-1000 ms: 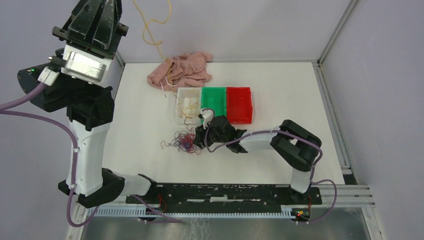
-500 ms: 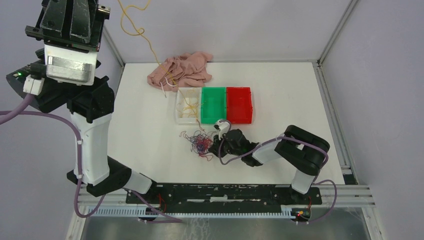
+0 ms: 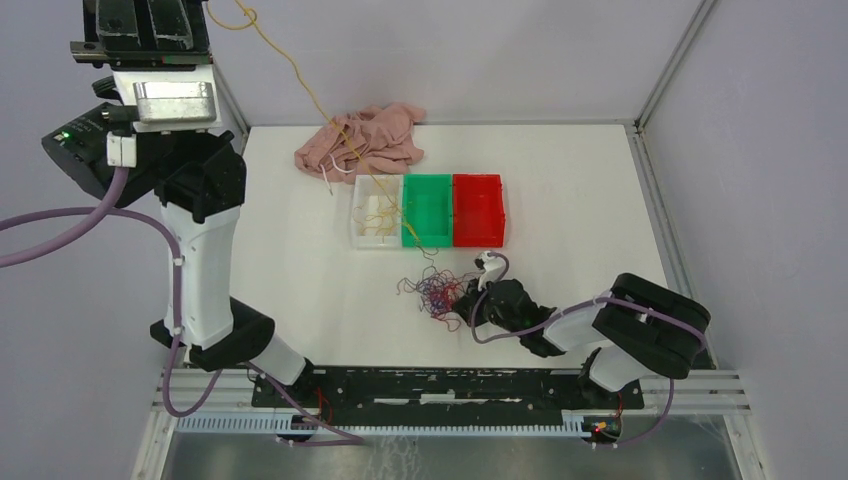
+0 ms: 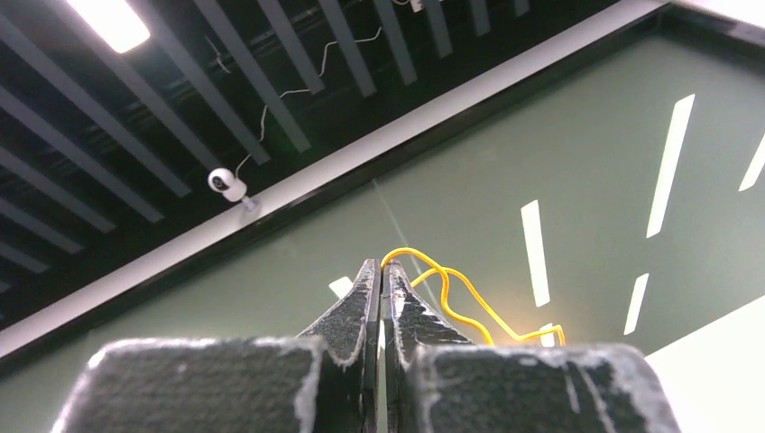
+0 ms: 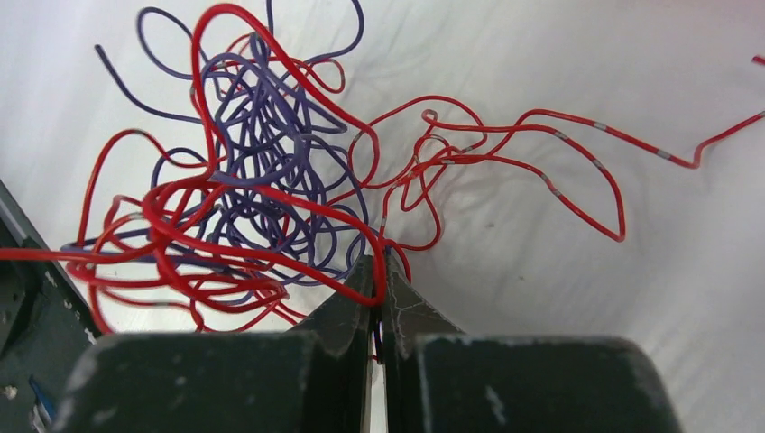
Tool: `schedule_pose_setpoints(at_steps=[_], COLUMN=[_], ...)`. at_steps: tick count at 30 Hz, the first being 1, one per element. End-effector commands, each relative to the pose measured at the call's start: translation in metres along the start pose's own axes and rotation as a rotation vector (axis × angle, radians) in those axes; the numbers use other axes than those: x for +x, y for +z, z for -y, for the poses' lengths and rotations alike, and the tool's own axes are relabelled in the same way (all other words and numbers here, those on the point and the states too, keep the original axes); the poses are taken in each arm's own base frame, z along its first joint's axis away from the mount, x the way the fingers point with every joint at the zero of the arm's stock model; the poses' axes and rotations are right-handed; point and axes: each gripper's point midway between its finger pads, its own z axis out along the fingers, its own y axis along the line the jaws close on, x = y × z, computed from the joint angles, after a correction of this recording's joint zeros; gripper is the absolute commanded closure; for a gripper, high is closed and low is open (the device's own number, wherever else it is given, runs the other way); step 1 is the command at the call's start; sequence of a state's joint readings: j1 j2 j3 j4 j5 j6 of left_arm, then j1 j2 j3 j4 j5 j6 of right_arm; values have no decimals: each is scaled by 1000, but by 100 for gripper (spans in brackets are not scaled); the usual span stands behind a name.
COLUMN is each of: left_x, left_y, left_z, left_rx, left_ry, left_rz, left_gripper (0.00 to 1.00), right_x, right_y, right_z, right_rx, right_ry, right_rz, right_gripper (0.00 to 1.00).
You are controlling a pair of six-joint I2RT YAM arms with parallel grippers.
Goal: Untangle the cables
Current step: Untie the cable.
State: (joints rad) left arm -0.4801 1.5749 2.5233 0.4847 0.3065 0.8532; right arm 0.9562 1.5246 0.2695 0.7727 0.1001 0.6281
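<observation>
The cables lie as a red and purple tangle (image 3: pixel 437 293) on the white table, in front of the bins. My right gripper (image 5: pixel 377 271) is low beside it and shut on a red strand of that tangle (image 5: pixel 244 189); in the top view it (image 3: pixel 468 298) sits at the tangle's right edge. My left gripper (image 4: pixel 382 268) is raised high at the far left and shut on a yellow cable (image 4: pixel 469 302). That yellow cable (image 3: pixel 298 78) runs slanting down over the pink garment and across the white bin (image 3: pixel 357 212) toward the tangle.
A green bin (image 3: pixel 427 179) and a red bin (image 3: pixel 478 179) stand to the right of the white one. A crumpled pink garment (image 3: pixel 385 135) with a white drawstring lies at the back. Cage posts and walls border the table.
My right gripper has shut on the tangle and dragged it right and toward the near edge. The left arm has lifted the yellow cable higher, pulling it straighter.
</observation>
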Motion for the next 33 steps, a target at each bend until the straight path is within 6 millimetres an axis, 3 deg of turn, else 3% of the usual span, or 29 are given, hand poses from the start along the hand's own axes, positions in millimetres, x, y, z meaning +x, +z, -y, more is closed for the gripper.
schedule_pose_setpoints(at_steps=[1,4,8,10,12,14,17,22,27,31,33], left_x=[-3,-2,3,8,15,29,38,41,46,44,43], left_y=[0,0,-1,-2,-4,-12,-30,-65,-82,-86,-85], left_z=[-28,-30,-31,-30,-24,0,37,92,112,117,115], left_rx=[-95,-103,-107,-106,-84,0,131,305,356,375,374], left_ry=[156,219,271,269,226,183,80,-61,-111,-123,-122], left_rz=[-21,-21,-44,-63,-96,-142,-172,-182,-211,-210,-208], left_gripper=[97,97,97,97,97,97,97,97,97,97,97], right_x=[22,23,19,11,-5,-21,-55,-101,-124,-142,-145], right_y=[-15,-26,-35,-37,-32,-33,-40,-64,-70,-69,-60], right_z=[46,71,88,88,74,62,28,-24,-57,-93,-100], right_rx=[181,271,330,317,265,219,58,-140,-278,-420,-435], right_ry=[110,231,373,393,330,256,86,-137,-162,-202,-228], right_rz=[-14,19,41,56,52,54,95,135,174,186,164], right_gripper=[100,100,100,100,92,83,53,26,18,16,17])
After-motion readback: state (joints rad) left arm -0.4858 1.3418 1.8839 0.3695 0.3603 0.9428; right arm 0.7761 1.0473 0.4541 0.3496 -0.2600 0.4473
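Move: Just ahead of the right hand, whose shut fingers keep a strand, the red and purple cable tangle lies about 3 cm forward and 5 cm left, almost level in height. The green box stands about 20 cm ahead and 7 cm left of the hand, the red box 20 cm ahead and 3 cm right. From the left hand, high up with the yellow cable, the tangle is some 8 cm forward, 20 cm right and 85 cm below. Dragging the held strand about 7 cm right and some 3 cm forward, low over the table and turning clockwise, the right hand then opens wide, lets go and rises about 14 cm, swinging back left over the tangle with a counter-clockwise turn. The left hand, pointing up and still pinching the yellow cable, first eases slightly forward, then comes down about 12 cm, forward and right, its fingers tilting forward and right. ##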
